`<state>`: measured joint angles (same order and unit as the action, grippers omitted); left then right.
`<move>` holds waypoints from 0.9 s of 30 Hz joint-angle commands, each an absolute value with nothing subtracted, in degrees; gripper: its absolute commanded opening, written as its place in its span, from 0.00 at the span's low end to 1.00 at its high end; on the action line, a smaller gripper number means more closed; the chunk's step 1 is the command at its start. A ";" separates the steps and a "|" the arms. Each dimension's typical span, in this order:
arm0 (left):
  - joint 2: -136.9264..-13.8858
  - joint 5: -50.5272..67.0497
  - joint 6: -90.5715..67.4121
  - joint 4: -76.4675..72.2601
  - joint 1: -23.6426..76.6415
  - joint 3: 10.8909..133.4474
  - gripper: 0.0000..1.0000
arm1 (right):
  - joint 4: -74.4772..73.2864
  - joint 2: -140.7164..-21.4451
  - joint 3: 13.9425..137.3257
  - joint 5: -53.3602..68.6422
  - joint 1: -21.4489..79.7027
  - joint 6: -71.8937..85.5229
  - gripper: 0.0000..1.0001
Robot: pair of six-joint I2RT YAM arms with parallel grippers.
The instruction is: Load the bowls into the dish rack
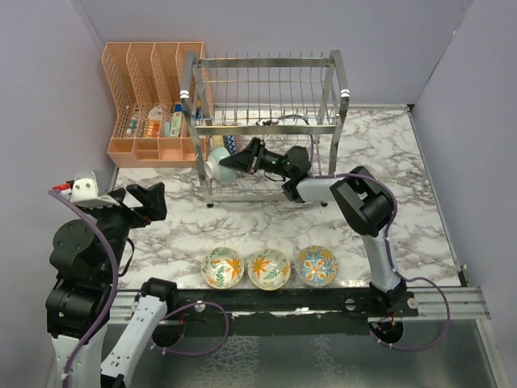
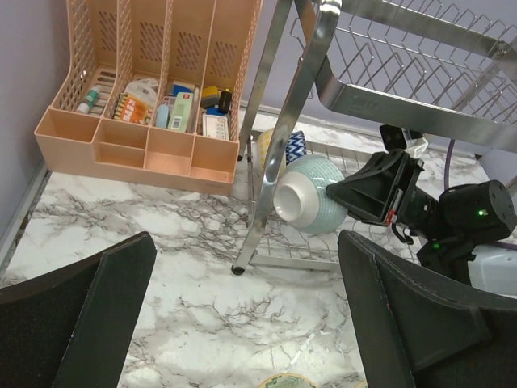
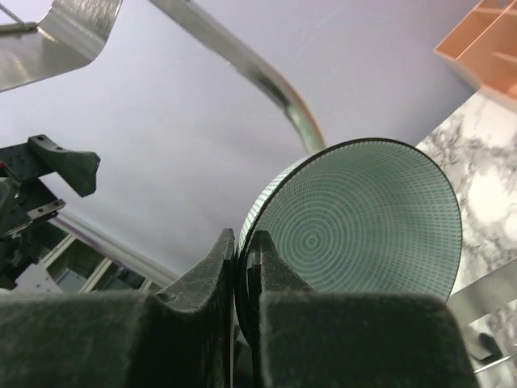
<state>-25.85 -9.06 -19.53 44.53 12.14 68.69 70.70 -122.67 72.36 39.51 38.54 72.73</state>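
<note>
The chrome dish rack (image 1: 266,73) stands at the back of the marble table. My right gripper (image 1: 232,162) reaches into the left end of its lower tier, shut on the rim of the pale teal bowl (image 1: 216,166), which is tilted on edge. In the right wrist view the fingertips (image 3: 242,242) pinch the teal bowl (image 3: 363,218) under a rack post (image 3: 266,81). A blue-and-white patterned bowl (image 1: 229,144) stands in the rack just behind. Three floral bowls (image 1: 222,267) (image 1: 268,268) (image 1: 316,265) sit in a row near the front edge. My left gripper (image 1: 133,200) hovers open at the left, holding nothing.
A peach plastic organizer (image 1: 149,105) with small packets stands at the back left, touching the rack's left side. In the left wrist view the rack's front left post (image 2: 275,145) comes down to the marble (image 2: 202,242) between the open fingers. Purple walls close in both sides.
</note>
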 commanded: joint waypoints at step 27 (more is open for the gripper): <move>-28.86 -7.38 -18.56 40.35 12.59 64.55 0.99 | 95.59 -135.88 80.99 24.61 30.89 82.84 0.01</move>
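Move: The right hand holds the green bowl by its rim at the front of the rack. The free slot in the lower tier lies about 12 cm ahead of it, 4 cm to its right and 7 cm below. The red bowl stands just left of that slot, about 13 cm ahead of the hand and 1 cm to its left; the yellow bowl is 4 cm farther left. The rack's left front leg is roughly level with the hand, 10 cm to its left. From the left hand the slot lies some 32 cm ahead, 25 cm right and 17 cm below. Keeping its pinch on the green bowl's rim, the right hand carries it about 9 cm forward in under the upper tier, easing some 4 cm right, away from the rack's left leg, and turning about 15 degrees, mostly clockwise with the fingertips lifting a little, before sinking about 2 cm towards the lower tier at the end. The empty left hand, fingers still wide open, drifts about 2 cm forward and 2 cm down, well clear of the rack. ##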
